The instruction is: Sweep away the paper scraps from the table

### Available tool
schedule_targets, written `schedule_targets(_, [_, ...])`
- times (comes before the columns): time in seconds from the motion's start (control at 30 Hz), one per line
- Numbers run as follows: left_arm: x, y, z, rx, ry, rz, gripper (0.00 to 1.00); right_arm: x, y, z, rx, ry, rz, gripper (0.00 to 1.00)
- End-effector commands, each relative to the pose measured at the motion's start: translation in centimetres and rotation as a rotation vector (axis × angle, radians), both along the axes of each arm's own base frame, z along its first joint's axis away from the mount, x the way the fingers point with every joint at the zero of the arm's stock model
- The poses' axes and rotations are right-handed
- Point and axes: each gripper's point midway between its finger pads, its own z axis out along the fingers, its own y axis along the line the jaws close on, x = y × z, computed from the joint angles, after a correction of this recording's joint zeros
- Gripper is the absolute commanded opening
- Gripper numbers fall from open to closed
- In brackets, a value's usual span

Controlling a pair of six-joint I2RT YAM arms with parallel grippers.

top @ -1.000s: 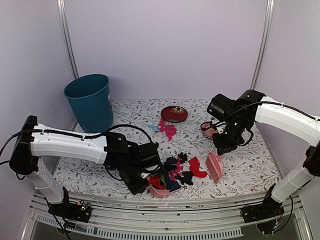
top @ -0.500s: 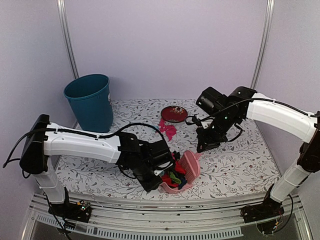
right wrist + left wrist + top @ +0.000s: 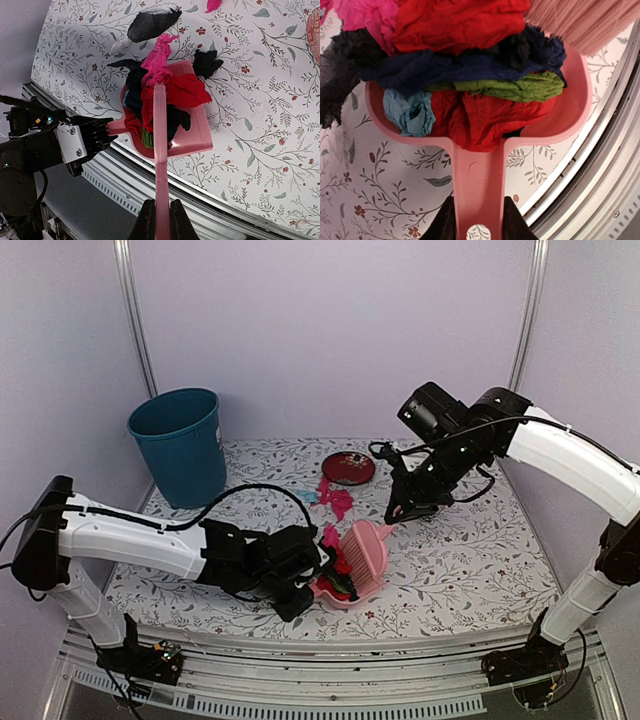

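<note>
My left gripper [image 3: 300, 596] [image 3: 477, 226] is shut on the handle of a pink dustpan [image 3: 343, 591] [image 3: 478, 175] that rests on the table [image 3: 470, 560] near the front edge. Paper scraps [image 3: 470, 22] in red, black, green, light blue and pink are heaped in the pan [image 3: 197, 137]. My right gripper [image 3: 398, 512] [image 3: 161, 222] is shut on the handle of a pink brush [image 3: 366, 552] [image 3: 160, 150], whose bristles [image 3: 590, 20] press against the heap. Loose scraps lie beyond the pan: pink and light blue ones [image 3: 335, 500], black ones [image 3: 150, 25].
A teal bin [image 3: 180, 440] stands at the back left corner. A round dark-red plate [image 3: 349, 468] sits at the back middle. The table's metal front rail [image 3: 150, 190] runs just below the dustpan.
The right arm has carried the brush leftward from the table's right side, pushing the scraps into the dustpan. The left gripper and pan have shifted slightly right.
</note>
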Motion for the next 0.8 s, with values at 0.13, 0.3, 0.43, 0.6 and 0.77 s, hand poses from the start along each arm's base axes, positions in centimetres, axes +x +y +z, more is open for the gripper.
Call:
schedule_targets(0.13, [2.0, -1.3, 4.9, -0.197, -0.163, 0.045, 0.02, -1.2, 0.6, 6.8, 0.166, -0.049, 0.010, 0.02])
schedule_targets(0.3, [2.6, -1.0, 5.6, -0.196, -0.192, 0.064, 0.02, -1.9, -0.1, 9.8, 0.223, -0.063, -0.013, 0.02])
schedule_targets(0.43, [3.0, -0.6, 6.3, -0.223, -0.198, 0.098, 0.02, -2.6, -1.3, 11.1, 0.239, -0.072, -0.047, 0.02])
schedule_targets(0.6, [4.0, 0.4, 7.1, -0.269, -0.199, 0.167, 0.01, -3.3, -2.2, 12.1, 0.257, -0.080, -0.058, 0.02])
schedule_targets(0.77, [5.2, 1.3, 8.2, -0.296, -0.215, 0.216, 0.01, -2.1, -3.4, 14.9, 0.312, -0.182, -0.117, 0.02])
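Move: The left hand holds the loaded dustpan, its pan about 10 cm to the right, 1 cm ahead and 4 cm lower. The bin's middle is roughly 35 cm ahead, 29 cm left and 8 cm higher; a loose pink scrap lies some 28 cm ahead, 8 cm right, 6 cm below. From the right hand, the pan is about 8 cm left, 4 cm back and 20 cm below, the patterned plate 22 cm ahead, 13 cm right, 23 cm below. Keeping its pinch on the dustpan handle, the left hand lifts the heaped pan some 6 cm and carries it about 4 cm forward, swinging its fingertips rightward and forward by some 15 degrees. The right hand, still gripping the brush, continues up and away from the pan, easing slightly back, while its fingertips swing out leftward. ##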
